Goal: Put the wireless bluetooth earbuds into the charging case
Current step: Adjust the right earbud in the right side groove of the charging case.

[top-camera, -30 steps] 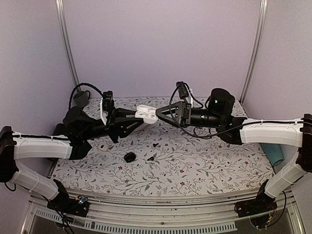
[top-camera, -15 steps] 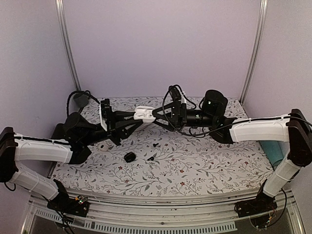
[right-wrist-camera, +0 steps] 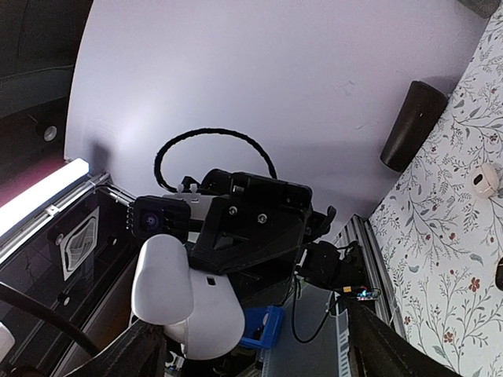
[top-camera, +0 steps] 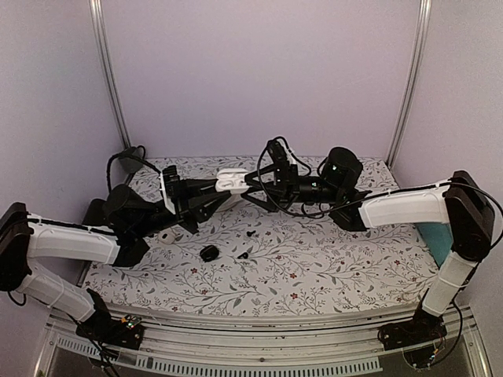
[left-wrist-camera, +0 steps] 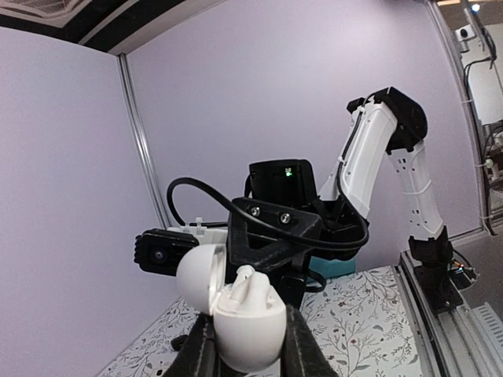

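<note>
My left gripper (top-camera: 222, 188) is shut on the white charging case (top-camera: 232, 182), held in the air above the back of the table. In the left wrist view the case (left-wrist-camera: 250, 330) has its lid (left-wrist-camera: 198, 276) swung open, and one white earbud (left-wrist-camera: 246, 284) stands in it between my fingers (left-wrist-camera: 302, 345). A second earbud (top-camera: 167, 236) lies on the table at the left and shows in the right wrist view as well (right-wrist-camera: 486, 179). My right gripper (top-camera: 250, 187) faces the case with its jaws wide open. The case (right-wrist-camera: 206, 318) sits close to one right finger (right-wrist-camera: 134, 353).
Three small black bits (top-camera: 209, 253) lie on the flowered table (top-camera: 330, 267) near its middle. A dark cylinder (top-camera: 130, 159) stands at the back left, and a teal object (top-camera: 440, 243) sits at the right edge. Purple walls close in the back and sides.
The right arm has reached further left, bringing its gripper up to the case, and its jaws have narrowed a little. The left gripper has stayed about in place with the case.
</note>
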Motion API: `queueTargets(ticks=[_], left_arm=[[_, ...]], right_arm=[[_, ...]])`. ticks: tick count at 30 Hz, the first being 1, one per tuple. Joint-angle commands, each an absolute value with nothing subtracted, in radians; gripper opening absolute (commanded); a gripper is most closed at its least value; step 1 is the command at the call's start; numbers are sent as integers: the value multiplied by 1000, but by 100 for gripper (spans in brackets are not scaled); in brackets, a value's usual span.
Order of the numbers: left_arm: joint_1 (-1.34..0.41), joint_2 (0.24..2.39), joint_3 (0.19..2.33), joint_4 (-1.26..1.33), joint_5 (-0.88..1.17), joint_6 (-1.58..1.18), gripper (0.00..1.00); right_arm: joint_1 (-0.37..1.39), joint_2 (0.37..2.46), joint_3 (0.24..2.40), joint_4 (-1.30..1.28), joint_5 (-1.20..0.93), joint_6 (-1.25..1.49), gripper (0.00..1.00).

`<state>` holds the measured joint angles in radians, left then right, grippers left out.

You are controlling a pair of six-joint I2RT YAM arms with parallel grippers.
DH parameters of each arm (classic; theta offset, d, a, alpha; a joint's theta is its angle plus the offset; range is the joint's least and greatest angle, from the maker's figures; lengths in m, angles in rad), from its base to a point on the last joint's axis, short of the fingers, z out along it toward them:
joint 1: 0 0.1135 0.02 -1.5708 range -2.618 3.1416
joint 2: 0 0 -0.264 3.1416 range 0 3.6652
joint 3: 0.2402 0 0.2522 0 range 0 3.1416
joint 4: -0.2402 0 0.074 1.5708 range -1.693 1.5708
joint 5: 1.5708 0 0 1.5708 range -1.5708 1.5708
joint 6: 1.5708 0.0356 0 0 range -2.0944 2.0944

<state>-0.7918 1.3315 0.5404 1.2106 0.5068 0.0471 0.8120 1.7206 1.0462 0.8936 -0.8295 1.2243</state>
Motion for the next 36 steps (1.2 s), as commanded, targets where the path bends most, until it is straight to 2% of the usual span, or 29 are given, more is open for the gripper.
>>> queueTargets(ticks=[1,17,30,36], left_arm=[[-806,1349,540,1245,484,96,0],[-804,1409,558,1294,425,78,0],[-804,1406,556,1316,448,63,0],[-804,1408,557,1328,435,54,0]], right_arm=[[802,1777,1075,996,-868,1311,79],[799,1819,1094,1088,-892,1403,63],[799,1839,1089,1117,-881,1450,42],[798,1841,1075,1121,-878,1454,27]])
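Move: The left hand holds the open charging case just beyond its fingertips, with the right earbud about 3 cm to that hand's right, 1 cm ahead and 2 cm above it. From the right hand's spread fingers that earbud lies roughly 3 cm to the left, 1 cm back and 2 cm up; the case body is right under it, 1 cm lower, and the raised lid stands about 2 cm ahead of the earbud and 1 cm higher. The left hand, keeping its pinch on the case, carries it forward about 2 cm and down about 1.5 cm in the first half, bringing the case body level with the right fingers, then holds it nearly still. The right hand eases forward barely half a centimetre, twists its wrist a little (under 10 degrees) and stays beside the case's open side while its fingers close from wide to about a third open, straddling the earbud's end of the case; whether they touch can't be made out. ##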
